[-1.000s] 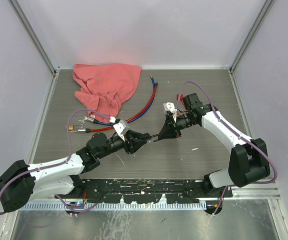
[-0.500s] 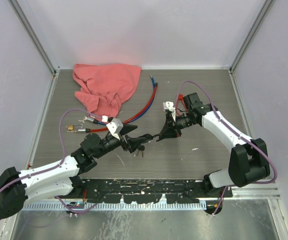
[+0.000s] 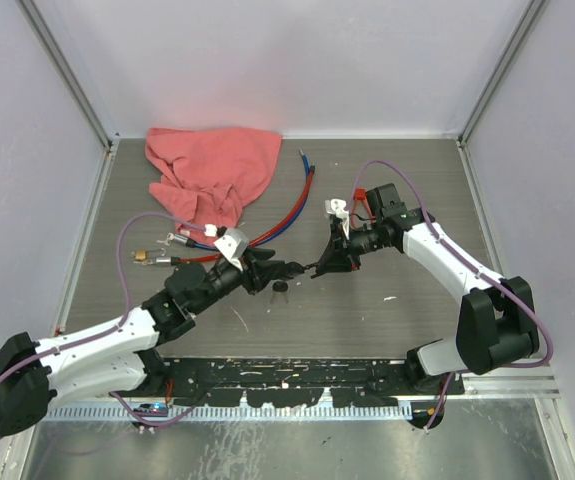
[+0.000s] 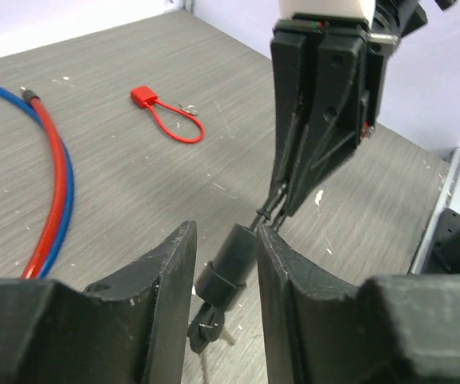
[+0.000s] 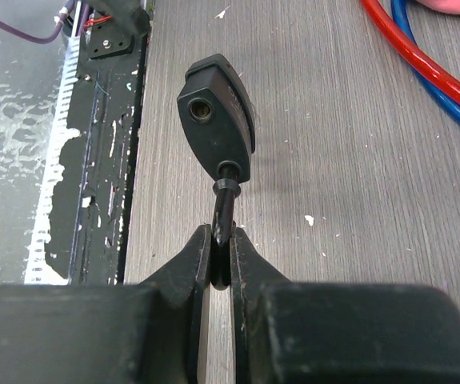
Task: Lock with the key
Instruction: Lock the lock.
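Note:
A black lock (image 5: 216, 120) hangs above the table by its thin black cable loop (image 5: 224, 208). My right gripper (image 5: 220, 234) is shut on that loop, seen mid-table in the top view (image 3: 319, 268). My left gripper (image 3: 285, 268) meets it from the left. In the left wrist view the lock body (image 4: 230, 264) sits tilted between the left gripper's (image 4: 226, 232) jaws, its collar against the left finger and its top against the right finger. A small black key (image 4: 206, 328) dangles under the lock, also seen as a dark key (image 3: 280, 289) from above.
A pink cloth (image 3: 212, 175) lies at the back left. Red and blue cables (image 3: 287, 215) run from it toward the centre, with metal connectors (image 3: 157, 255) at the left. A small red lock with a red loop (image 4: 146, 98) lies behind the right gripper. A black rail (image 3: 287, 375) edges the front.
The left gripper moved up and slightly left, and narrowed. The right gripper shifted slightly back, still holding the loop.

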Controlling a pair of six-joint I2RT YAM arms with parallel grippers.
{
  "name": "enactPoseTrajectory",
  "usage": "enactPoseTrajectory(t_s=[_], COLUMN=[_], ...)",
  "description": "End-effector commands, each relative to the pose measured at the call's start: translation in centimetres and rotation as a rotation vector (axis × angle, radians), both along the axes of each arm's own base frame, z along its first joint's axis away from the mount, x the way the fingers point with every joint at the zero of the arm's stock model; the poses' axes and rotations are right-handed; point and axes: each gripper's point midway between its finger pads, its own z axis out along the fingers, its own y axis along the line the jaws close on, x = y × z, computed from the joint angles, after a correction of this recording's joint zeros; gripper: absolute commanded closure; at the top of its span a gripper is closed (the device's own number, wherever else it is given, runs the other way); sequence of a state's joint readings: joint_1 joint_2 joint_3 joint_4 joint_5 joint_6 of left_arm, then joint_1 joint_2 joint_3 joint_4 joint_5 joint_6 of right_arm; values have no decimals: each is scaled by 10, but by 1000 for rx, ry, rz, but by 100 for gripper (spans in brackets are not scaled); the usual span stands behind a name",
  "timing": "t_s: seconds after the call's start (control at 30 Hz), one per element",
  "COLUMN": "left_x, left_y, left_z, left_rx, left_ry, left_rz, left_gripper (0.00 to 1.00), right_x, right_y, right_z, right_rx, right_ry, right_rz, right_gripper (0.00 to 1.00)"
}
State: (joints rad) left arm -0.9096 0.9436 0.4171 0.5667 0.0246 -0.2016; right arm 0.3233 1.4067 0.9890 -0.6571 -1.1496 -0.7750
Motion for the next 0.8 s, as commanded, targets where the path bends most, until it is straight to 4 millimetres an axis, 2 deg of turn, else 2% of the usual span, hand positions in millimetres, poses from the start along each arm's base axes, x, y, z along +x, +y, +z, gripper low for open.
enactPoseTrajectory(t_s=[0.0,0.13,0.4,0.57,0.77], left_x=[20,25,14,-4,-27], left_y=[6,0,-20,-31,-46], left_z=[24,13,2,4,-7], left_rx=[-26,32,87,106,114], left_ry=[4,41,93,128,216], left_rz=[116,116,0,-118,-265], left_gripper=[65,66,70,80,83], right_x=[-2,-4,-2,-1,1], right_y=[7,7,7,6,6], right_z=[34,34,34,33,33], right_rx=[110,113,104,99,94], right_ry=[-73,-76,-87,-87,-90], right_rz=[40,48,45,40,34], right_gripper=[99,99,99,99,99])
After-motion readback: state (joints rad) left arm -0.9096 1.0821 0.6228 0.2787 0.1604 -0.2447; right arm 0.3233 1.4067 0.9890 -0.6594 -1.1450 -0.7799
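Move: A few centimetres past the left fingertips hangs the black lock, about 4 cm to that hand's right, 2 cm ahead and some 7 cm lower. A dark piece dangles roughly 4 cm under the lock, 3 cm nearer the left side and 2 cm farther back; the red and blue cables lie on the table about 8 cm ahead of the left hand, around 20 cm down. From the right hand, the lock is some 5 cm left, 1 cm back and 2 cm lower. Nosing forward about 2 cm at first, the left hand then sinks and swings back and to its right, ending some 3 cm right of its start, closer to the lock. Its fingertips tip down about 10 degrees and, after a small turn the other way, swing clockwise, while the empty fingers close from under half open to nearly shut. The right hand stays still, keeping its pinch on the shackle. ##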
